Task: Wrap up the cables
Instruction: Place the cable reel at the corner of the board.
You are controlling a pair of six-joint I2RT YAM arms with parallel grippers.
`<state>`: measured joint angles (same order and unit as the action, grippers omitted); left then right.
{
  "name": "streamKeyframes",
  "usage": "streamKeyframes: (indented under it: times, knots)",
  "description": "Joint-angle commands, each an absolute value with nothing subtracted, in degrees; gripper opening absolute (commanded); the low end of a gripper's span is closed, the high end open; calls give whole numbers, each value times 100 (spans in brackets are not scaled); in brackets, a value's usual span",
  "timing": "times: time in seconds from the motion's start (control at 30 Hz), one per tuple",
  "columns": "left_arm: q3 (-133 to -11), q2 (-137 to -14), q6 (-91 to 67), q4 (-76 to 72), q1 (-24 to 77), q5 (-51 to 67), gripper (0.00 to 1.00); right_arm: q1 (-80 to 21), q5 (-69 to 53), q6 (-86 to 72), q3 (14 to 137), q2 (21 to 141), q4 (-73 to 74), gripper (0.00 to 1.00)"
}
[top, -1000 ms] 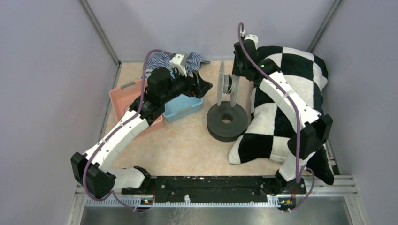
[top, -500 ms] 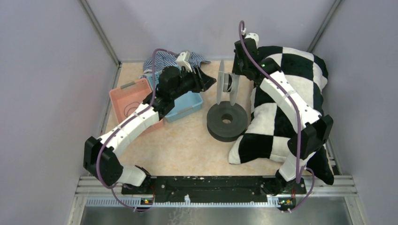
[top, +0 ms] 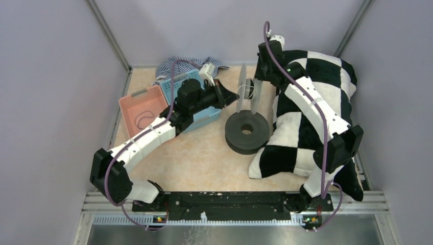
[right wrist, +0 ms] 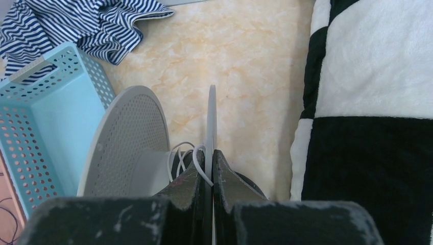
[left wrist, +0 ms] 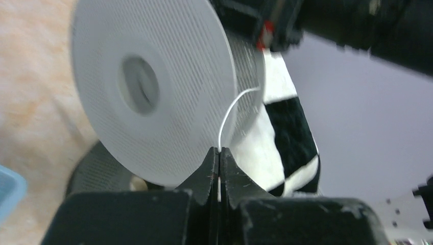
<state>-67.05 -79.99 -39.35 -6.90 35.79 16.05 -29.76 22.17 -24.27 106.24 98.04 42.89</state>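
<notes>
A white cable (left wrist: pixel 228 115) runs from the hub of an upright grey spool (top: pixel 241 94) into my left gripper (left wrist: pixel 219 151), which is shut on it just left of the spool (top: pixel 232 95). More white cable (right wrist: pixel 178 153) loops loosely round the hub. My right gripper (right wrist: pixel 209 153) is shut on the thin right flange (right wrist: pixel 211 117) of the spool, with a strand of white cable at its left finger. In the top view it comes from behind the spool (top: pixel 259 84). A black cable (top: pixel 143 116) lies looped in the pink basket (top: pixel 127 102).
The spool stands over a dark round base (top: pixel 247 131). A blue basket (top: pixel 203 115) sits under my left arm, with a striped cloth (top: pixel 176 66) behind it. A large black-and-white checkered pillow (top: pixel 316 107) fills the right side under my right arm.
My left arm swung right from over the blue basket to the spool, and its jaws closed on the white cable. The right arm stayed at the flange.
</notes>
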Motion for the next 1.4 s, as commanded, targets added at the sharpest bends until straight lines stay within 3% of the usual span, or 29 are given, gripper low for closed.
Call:
streamKeyframes:
  times: [0.0,0.43,0.8,1.07,1.37]
  knots:
    - [-6368,-7693,-4049,-826,4144,1664,0,-2692,1885,-2768,10890,9504,3876,0]
    - [-5862,-7666,-3461,-804,4598,1339,0,-1470,-702,-4239,10225,8882,3242,0]
    - [-4943,-7394,-2632,-2665,4599,279,0,-1294,-1856,-4673,9494,8404,2808,0]
    - [-5101,-8165,-1530,-3521,4469,-1022,0,-950,-2548,-4926,8872,9029,1924,0]
    - [-5598,-9570,-691,-4419,3800,-630,0,-603,-3467,-5291,8866,10142,846,0]
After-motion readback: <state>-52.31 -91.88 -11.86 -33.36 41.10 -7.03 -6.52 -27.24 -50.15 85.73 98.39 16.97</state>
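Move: The right gripper still pinches the white cable reel by its rim, the reel's middle 3 cm ahead, 3 left and 7 below; the bare far board lies about 24 cm ahead, level sideways, 28 down, the dark reel 9 cm back, 2 left, 26 down. From the left gripper, pinching the cable, the white reel is about 11 cm ahead, 4 right, 8 below; the dark reel 1 ahead, 5 right, 28 down. Roll the right gripper so its left side rises some 45 degrees, keeping the rim pinched; swing slightly right and up, then sink forward towards the bare far board. First draw the shut left gripper back, right and down about 7 cm back from the white reel, then lower it and bring it forward some 12 cm, close to the reel's rim. ##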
